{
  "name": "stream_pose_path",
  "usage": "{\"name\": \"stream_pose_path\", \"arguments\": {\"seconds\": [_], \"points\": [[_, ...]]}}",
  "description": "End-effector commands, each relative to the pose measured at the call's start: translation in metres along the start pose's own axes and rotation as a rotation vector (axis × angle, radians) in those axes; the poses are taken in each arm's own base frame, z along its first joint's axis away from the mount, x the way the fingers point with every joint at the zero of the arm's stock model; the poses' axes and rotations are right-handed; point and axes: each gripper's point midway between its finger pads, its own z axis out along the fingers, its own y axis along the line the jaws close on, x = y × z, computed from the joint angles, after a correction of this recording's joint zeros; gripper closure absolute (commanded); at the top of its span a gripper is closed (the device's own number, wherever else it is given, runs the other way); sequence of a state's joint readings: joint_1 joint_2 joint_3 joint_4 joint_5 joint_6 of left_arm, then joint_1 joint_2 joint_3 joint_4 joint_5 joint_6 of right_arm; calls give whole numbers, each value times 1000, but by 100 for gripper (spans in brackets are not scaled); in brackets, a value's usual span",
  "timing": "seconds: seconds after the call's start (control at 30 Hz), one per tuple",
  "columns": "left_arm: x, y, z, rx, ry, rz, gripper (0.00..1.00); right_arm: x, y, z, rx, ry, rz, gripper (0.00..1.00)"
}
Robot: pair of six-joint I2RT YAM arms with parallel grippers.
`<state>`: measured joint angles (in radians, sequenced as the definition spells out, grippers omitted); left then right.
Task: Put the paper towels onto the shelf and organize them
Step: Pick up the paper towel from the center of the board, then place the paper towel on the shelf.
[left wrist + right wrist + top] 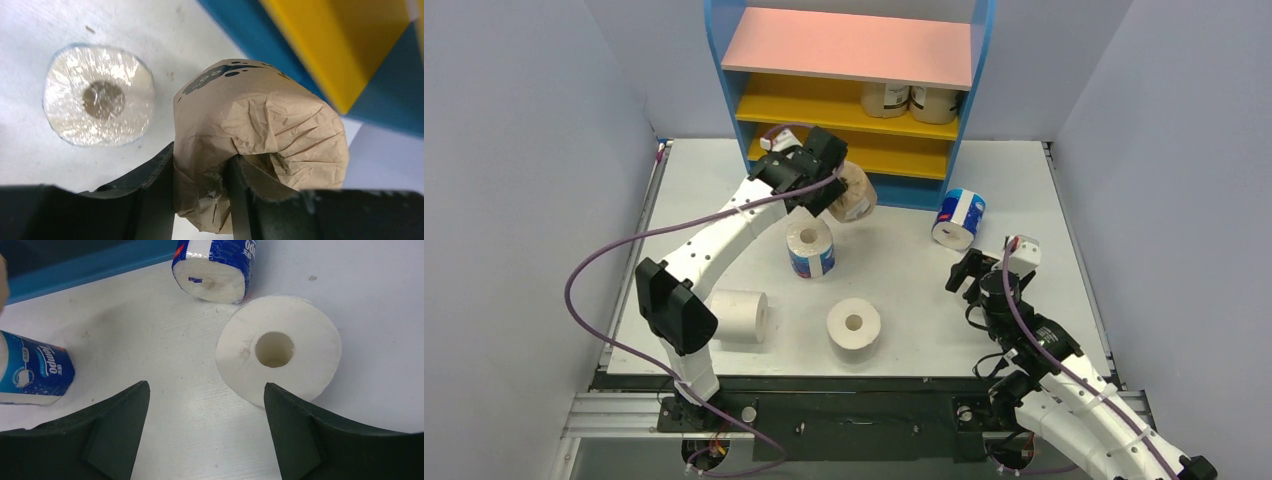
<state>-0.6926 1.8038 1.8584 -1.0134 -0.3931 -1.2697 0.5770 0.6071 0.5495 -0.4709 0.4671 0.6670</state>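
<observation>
The shelf (734,70) stands at the back, with two tan paper towels (886,98) (934,102) on its upper yellow board. My left gripper (829,192) is shut on a third tan roll (856,196) in front of the shelf's lower board. In the left wrist view, the gripper (202,160) has one finger in the core of that roll (260,115) and the other outside it. My right gripper (969,272) (206,390) stands open over bare table, beside a white roll (300,340).
On the table (694,180) a blue-and-white roll (810,246) (98,102) stands upright just below the left gripper. Another one (959,218) (212,265) lies near the shelf's right foot. Two white rolls (854,326) (742,315) sit near the front edge.
</observation>
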Motion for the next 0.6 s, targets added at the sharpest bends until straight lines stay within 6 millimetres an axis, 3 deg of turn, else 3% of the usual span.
{"name": "stream_pose_path", "arguments": {"seconds": [0.0, 0.17, 0.27, 0.43, 0.57], "points": [[-70, -20, -45, 93, -133, -123, 66, -8, 9, 1, -21, -22, 19, 20], [-106, -19, -61, 53, -220, -261, 66, -8, 14, 3, -37, -16, 27, 20], [-120, -30, -67, 73, -257, -311, 66, -8, 16, 3, -44, -14, 30, 20], [-141, -43, -68, 99, -287, -365, 66, -6, 15, 3, -49, -12, 32, 20], [-147, -45, -56, 94, -285, -382, 66, -6, 14, 2, -49, -18, 35, 20]]}}
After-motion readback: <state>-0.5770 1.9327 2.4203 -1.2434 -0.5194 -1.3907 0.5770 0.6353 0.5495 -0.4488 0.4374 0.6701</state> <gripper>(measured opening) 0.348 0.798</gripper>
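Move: My left hand already holds the brown paper towel by its rim. The free spot for it on the upper yellow shelf is about 20 cm straight ahead and some 7 cm higher. On that shelf, level with the spot, one brown roll stands 11 cm to its right and another 22 cm. The blue-wrapped roll is on the table, 3 cm back, 4 cm left and 17 cm below my left hand. From my right hand the spot lies about 34 cm ahead, 24 cm left and 14 cm up. I keep the roll's wall pinched in my left hand, one finger in its core, and swing it up about 12 cm, drifting some 5 cm left early on and 5 to 6 cm forward towards the upper yellow shelf; the climb levels off at the end. Meanwhile my wrist turns about 15 degrees counter-clockwise and lifts the fingertips about as much. ##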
